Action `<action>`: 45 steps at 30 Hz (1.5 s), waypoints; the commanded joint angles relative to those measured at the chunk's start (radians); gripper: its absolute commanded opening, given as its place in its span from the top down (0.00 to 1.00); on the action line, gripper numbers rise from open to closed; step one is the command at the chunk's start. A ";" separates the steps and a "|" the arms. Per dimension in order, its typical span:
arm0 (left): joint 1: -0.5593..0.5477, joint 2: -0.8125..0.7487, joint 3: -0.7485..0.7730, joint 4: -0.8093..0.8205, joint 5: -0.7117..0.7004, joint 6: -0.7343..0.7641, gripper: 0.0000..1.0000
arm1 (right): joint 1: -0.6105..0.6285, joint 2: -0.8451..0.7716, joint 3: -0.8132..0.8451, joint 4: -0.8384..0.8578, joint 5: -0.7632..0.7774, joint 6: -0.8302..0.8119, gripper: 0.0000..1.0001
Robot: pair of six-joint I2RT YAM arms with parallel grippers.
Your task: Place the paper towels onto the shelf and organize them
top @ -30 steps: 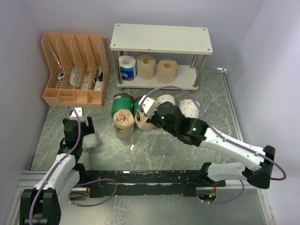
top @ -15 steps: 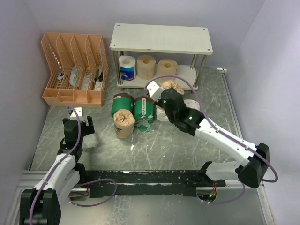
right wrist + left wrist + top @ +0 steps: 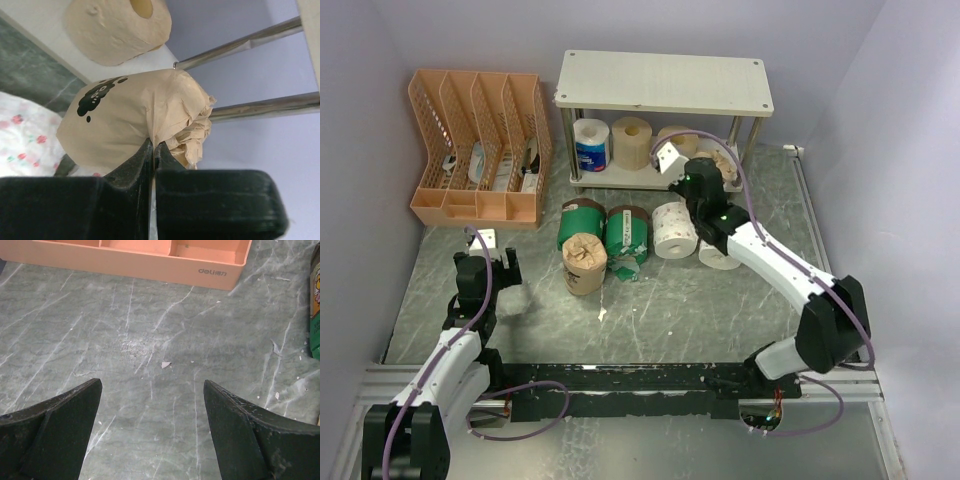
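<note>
My right gripper (image 3: 712, 168) (image 3: 154, 146) is shut on the crumpled wrap of a brown-paper wrapped paper towel roll (image 3: 722, 158) (image 3: 120, 120), held at the right end of the shelf's lower board (image 3: 720, 182). On that board stand a blue-and-white roll (image 3: 591, 145) and two tan rolls (image 3: 632, 142) (image 3: 672, 138). On the table lie two green rolls (image 3: 582, 218) (image 3: 627, 233), a brown-wrapped roll (image 3: 584, 263) and two white patterned rolls (image 3: 674, 230) (image 3: 720, 256). At the left, my left gripper (image 3: 486, 262) (image 3: 152, 387) hangs open over bare table.
An orange slotted file organizer (image 3: 480, 145) (image 3: 135, 260) stands at the back left. The shelf's top board (image 3: 663, 82) carries nothing. Silver shelf posts (image 3: 240, 45) run close beside the held roll. Grey walls close in on both sides.
My right arm has lifted the brown-wrapped roll from the cluster on the table and carried it back and right to the shelf's lower board. The left arm has not moved.
</note>
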 commanded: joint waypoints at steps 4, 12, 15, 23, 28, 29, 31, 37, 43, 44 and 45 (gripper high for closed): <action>-0.010 -0.018 -0.011 0.033 -0.013 -0.001 0.06 | -0.126 0.115 0.114 0.151 -0.100 -0.046 1.00; -0.010 -0.018 -0.011 0.031 -0.026 -0.009 0.06 | -0.170 0.262 0.166 0.242 -0.131 -0.114 1.00; -0.010 -0.015 -0.009 0.033 -0.027 -0.009 0.06 | -0.182 0.304 0.165 0.283 -0.129 -0.141 1.00; -0.010 0.000 -0.001 0.033 -0.051 -0.021 0.06 | -0.218 0.404 0.158 0.407 -0.103 -0.211 1.00; -0.005 0.012 0.003 0.034 -0.044 -0.019 0.06 | -0.227 0.429 0.175 0.450 -0.114 -0.226 1.00; -0.004 0.013 0.004 0.034 -0.041 -0.019 0.06 | -0.226 0.437 0.179 0.463 -0.111 -0.229 1.00; 0.002 0.016 0.004 0.034 -0.038 -0.020 0.06 | -0.228 0.456 0.191 0.473 -0.107 -0.226 1.00; 0.017 0.019 0.006 0.034 -0.021 -0.021 0.06 | -0.225 0.411 0.205 0.387 -0.150 -0.130 0.53; 0.037 0.032 0.011 0.034 0.007 -0.020 0.06 | -0.198 0.240 0.099 0.386 -0.179 -0.039 0.36; 0.042 0.036 0.012 0.034 0.015 -0.020 0.06 | -0.189 0.201 0.076 0.387 -0.183 -0.013 0.32; 0.048 0.039 0.013 0.032 0.026 -0.018 0.06 | -0.177 0.162 0.052 0.377 -0.189 0.029 0.31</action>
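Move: The right hand still pinches the crumpled top of a brown-wrapped paper towel, bound for the free right end of the lower shelf, some 14 cm ahead, 5 cm right and 10 cm below. The nearest brown roll on that shelf stands about 12 cm left of the spot, level with it. A flowered roll lies on the table about 7 cm behind the hand, straight below by 20 cm. From the left hand the spot is roughly 27 cm ahead, 60 cm right, 6 cm up. Right hand carries the roll 13 cm forward, 6 down and slightly right, opens, then starts drawing up and back. ##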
